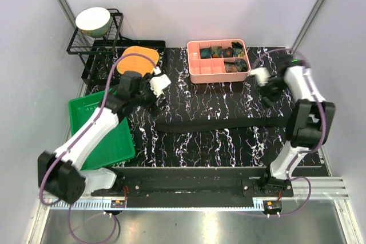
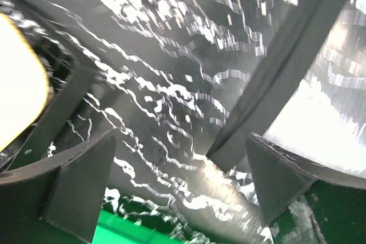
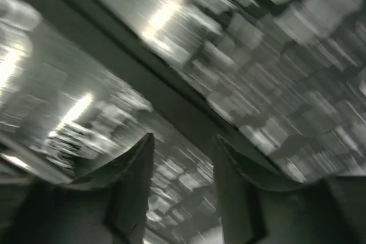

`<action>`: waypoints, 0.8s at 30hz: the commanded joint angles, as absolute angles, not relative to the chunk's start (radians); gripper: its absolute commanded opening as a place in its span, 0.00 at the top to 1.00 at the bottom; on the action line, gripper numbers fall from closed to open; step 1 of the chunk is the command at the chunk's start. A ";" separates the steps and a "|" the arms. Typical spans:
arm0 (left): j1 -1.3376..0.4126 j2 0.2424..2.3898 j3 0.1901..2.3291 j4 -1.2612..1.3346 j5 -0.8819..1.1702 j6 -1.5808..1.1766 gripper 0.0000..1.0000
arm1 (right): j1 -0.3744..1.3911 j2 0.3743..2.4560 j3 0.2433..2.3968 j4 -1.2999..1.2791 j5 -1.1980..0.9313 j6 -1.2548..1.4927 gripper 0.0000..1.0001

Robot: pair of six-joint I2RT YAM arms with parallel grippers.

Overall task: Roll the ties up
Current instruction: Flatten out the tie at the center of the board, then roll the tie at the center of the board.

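One black tie [image 1: 217,124] lies flat and stretched out left to right across the marbled table. In the left wrist view the tie [image 2: 280,72] runs as a dark strip, its end just beside my right finger. My left gripper [image 1: 147,100] [image 2: 180,167] hovers over the tie's left end, wide open and holding nothing. Over the tie's right end, my right gripper [image 1: 270,96] [image 3: 182,184] has its jaws apart with only table between them. That view is blurred, and a dark band [image 3: 171,104], probably the tie, crosses it beyond the fingertips. Rolled patterned ties [image 1: 229,55] sit in the pink tray.
The pink compartment tray [image 1: 200,72] stands at the back centre. A green tray [image 1: 106,135] lies at the left under my left arm. A black wire rack [image 1: 86,47] with a bowl [image 1: 93,20] and an orange object [image 1: 140,58] are at the back left.
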State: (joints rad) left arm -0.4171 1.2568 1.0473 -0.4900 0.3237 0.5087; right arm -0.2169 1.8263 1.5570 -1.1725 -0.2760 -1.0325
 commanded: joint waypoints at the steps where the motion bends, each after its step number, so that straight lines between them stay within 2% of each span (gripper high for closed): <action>1: -0.420 1.137 0.936 -0.215 0.218 0.255 0.01 | 0.019 1.764 1.396 -1.022 -0.387 -0.711 0.58; 2: -0.419 1.134 0.933 -0.224 0.218 0.233 0.01 | 0.056 1.769 1.364 -1.002 -0.388 -0.683 0.60; 7: -0.417 1.210 1.025 -0.524 0.425 0.508 0.01 | 0.155 1.845 1.302 -0.895 -0.310 -0.580 0.68; 12: -0.457 1.218 0.913 -0.445 0.434 0.602 0.01 | 0.134 1.925 1.215 -0.836 -0.154 -0.652 0.73; 16: -0.511 1.253 0.873 -0.434 0.382 0.730 0.01 | 0.037 1.928 1.169 -0.841 -0.107 -0.750 0.74; 18: -0.557 1.282 0.890 -0.454 0.370 0.781 0.01 | -0.024 1.919 1.157 -0.845 -0.095 -0.787 0.74; 24: -0.693 1.475 1.020 -0.479 0.342 0.839 0.01 | -0.052 1.888 1.123 -0.854 -0.048 -0.891 0.75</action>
State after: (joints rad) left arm -0.6201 1.3834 0.9134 -0.4950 0.3656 0.7639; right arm -0.0490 1.8599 1.1885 -0.9222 -0.1566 -0.7681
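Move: The right hand is over the stretched-out tie: the stretch to touch down on lies about 12 cm to its left, 4 cm back and 10 cm below, and the pink box sits roughly 28 cm left and 30 cm ahead. From the left hand, the tie's left end is about 18 cm below, 2 cm back and 2 cm left; the green bin is some 32 cm left and 5 cm back, the orange board about 13 cm left and 32 cm ahead. Sweep the right gripper left about 15 cm while sinking some 10 cm and easing back, narrowing the fingers to a small gap; set their tips on the tie and draw them right along it, about 10 cm back in all. Let the wide-open left gripper rise slightly, then bring it down some 11 cm, back and to the right beside the tie's left end, turning clockwise about 25 degrees. ##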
